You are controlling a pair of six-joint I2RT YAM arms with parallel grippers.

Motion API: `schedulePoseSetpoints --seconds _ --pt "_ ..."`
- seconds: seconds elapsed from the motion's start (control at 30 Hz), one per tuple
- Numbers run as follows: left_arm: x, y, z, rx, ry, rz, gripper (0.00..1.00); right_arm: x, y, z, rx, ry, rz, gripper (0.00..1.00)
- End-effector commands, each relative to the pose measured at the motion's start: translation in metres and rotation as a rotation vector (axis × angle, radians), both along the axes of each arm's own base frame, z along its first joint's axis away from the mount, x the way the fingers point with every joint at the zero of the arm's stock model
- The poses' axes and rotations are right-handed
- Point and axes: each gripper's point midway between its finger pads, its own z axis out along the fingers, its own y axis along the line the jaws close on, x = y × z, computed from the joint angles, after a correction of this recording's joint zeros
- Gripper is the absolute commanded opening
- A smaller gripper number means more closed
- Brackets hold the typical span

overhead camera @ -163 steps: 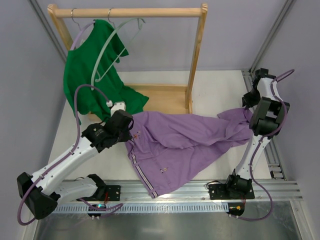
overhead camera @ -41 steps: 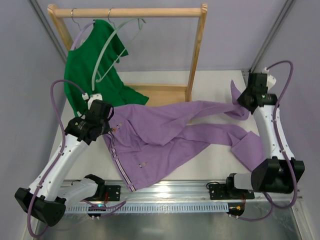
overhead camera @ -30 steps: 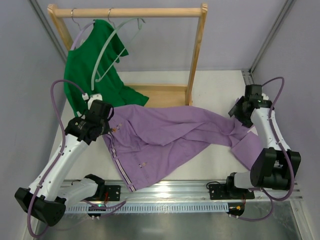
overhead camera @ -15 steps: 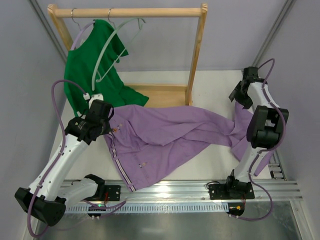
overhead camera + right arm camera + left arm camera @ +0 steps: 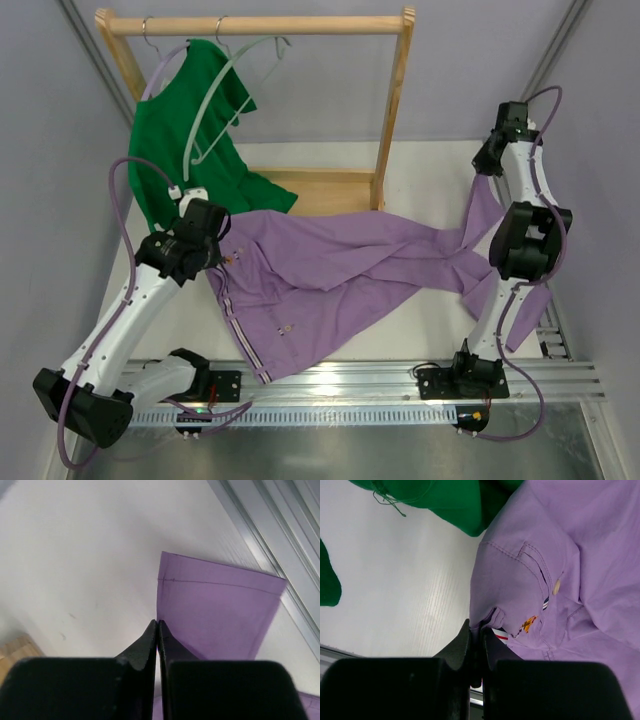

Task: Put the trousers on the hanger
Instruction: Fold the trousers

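The lilac trousers [image 5: 340, 270] lie spread across the table, waist at the left, legs running right. My left gripper [image 5: 213, 250] is shut on the waistband corner beside the striped detail; the wrist view shows the fabric [image 5: 570, 555] pinched in the left gripper [image 5: 476, 627]. My right gripper [image 5: 488, 162] is raised at the back right, shut on the edge of a leg hem [image 5: 215, 615]. That leg hangs up from the table to the right gripper [image 5: 158, 622]. The pale grey-green hanger [image 5: 210, 95] hangs bare on the rail, its lower end close to the left gripper.
A wooden rack [image 5: 395, 110] stands at the back, its base board [image 5: 330, 195] just behind the trousers. A dark green T-shirt [image 5: 180, 150] on a lavender hanger drapes down beside my left arm. Metal rails [image 5: 545, 320] run along the table's right and front edges.
My right gripper has moved back and up along the right side and shut on the leg hem, pulling that leg up. The left arm has moved to the left, still gripping the waistband.
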Motion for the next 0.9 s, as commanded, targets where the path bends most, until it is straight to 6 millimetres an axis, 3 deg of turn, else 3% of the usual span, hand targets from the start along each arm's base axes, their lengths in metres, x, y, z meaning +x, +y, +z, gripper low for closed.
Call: schedulePoseSetpoints --seconds 0.0,0.03,0.07,0.17,0.2,0.27,0.3,0.4,0.43,0.57,0.7,0.8,0.87 --pt "0.006 0.012 0.014 0.041 -0.046 0.058 0.00 0.007 0.005 0.110 -0.023 -0.271 0.027 0.04" --pt "0.005 0.013 0.016 0.041 -0.055 0.059 0.00 -0.001 -0.003 0.122 -0.028 -0.297 -0.016 0.04" --pt "0.005 0.014 0.017 0.042 -0.058 0.058 0.00 -0.023 -0.013 0.129 -0.053 -0.293 -0.074 0.04" --pt "0.005 0.013 0.018 0.036 -0.062 0.055 0.00 -0.063 -0.041 0.120 -0.010 -0.301 -0.203 0.04" --pt "0.004 0.013 0.019 0.036 -0.058 0.052 0.00 -0.082 -0.043 0.076 0.014 -0.233 -0.231 0.04" --pt "0.002 0.015 0.018 0.050 -0.046 0.053 0.00 -0.113 -0.059 0.046 0.039 -0.186 -0.299 0.05" --pt "0.002 0.016 0.018 0.055 -0.046 0.052 0.00 -0.136 -0.056 0.005 0.064 -0.104 -0.320 0.06" --pt "0.002 0.020 0.021 0.074 -0.049 0.057 0.00 -0.176 -0.058 -0.046 0.101 0.005 -0.378 0.25" --pt "0.003 0.021 0.022 0.079 -0.050 0.057 0.00 -0.183 -0.059 -0.053 0.095 0.027 -0.391 0.29" --pt "0.005 0.020 0.025 0.075 -0.055 0.054 0.00 -0.198 -0.061 -0.048 0.071 0.065 -0.425 0.53" --pt "0.007 0.018 0.026 0.063 -0.061 0.052 0.00 -0.186 -0.056 -0.007 0.040 -0.003 -0.402 0.63" --pt "0.009 0.012 0.023 0.041 -0.059 0.037 0.00 -0.179 -0.050 0.016 0.010 -0.010 -0.391 0.65" --pt "0.011 0.007 0.021 0.021 -0.057 0.021 0.00 -0.167 -0.040 0.016 0.022 -0.004 -0.374 0.65"
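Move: The right hand already pinches the end of one trouser leg; the spot for it lies some 22 cm back, 4 cm right and 9 cm below. The other leg's end lies about 32 cm back, 8 cm right, at table height; the rack's right post foot is roughly 8 cm back and 22 cm left. From the left hand, still holding the waistband, that spot is about 62 cm right, 6 cm ahead and 16 cm lower. The right hand swings the leg end up, about 20 cm back and down, opening, then lifts away. ##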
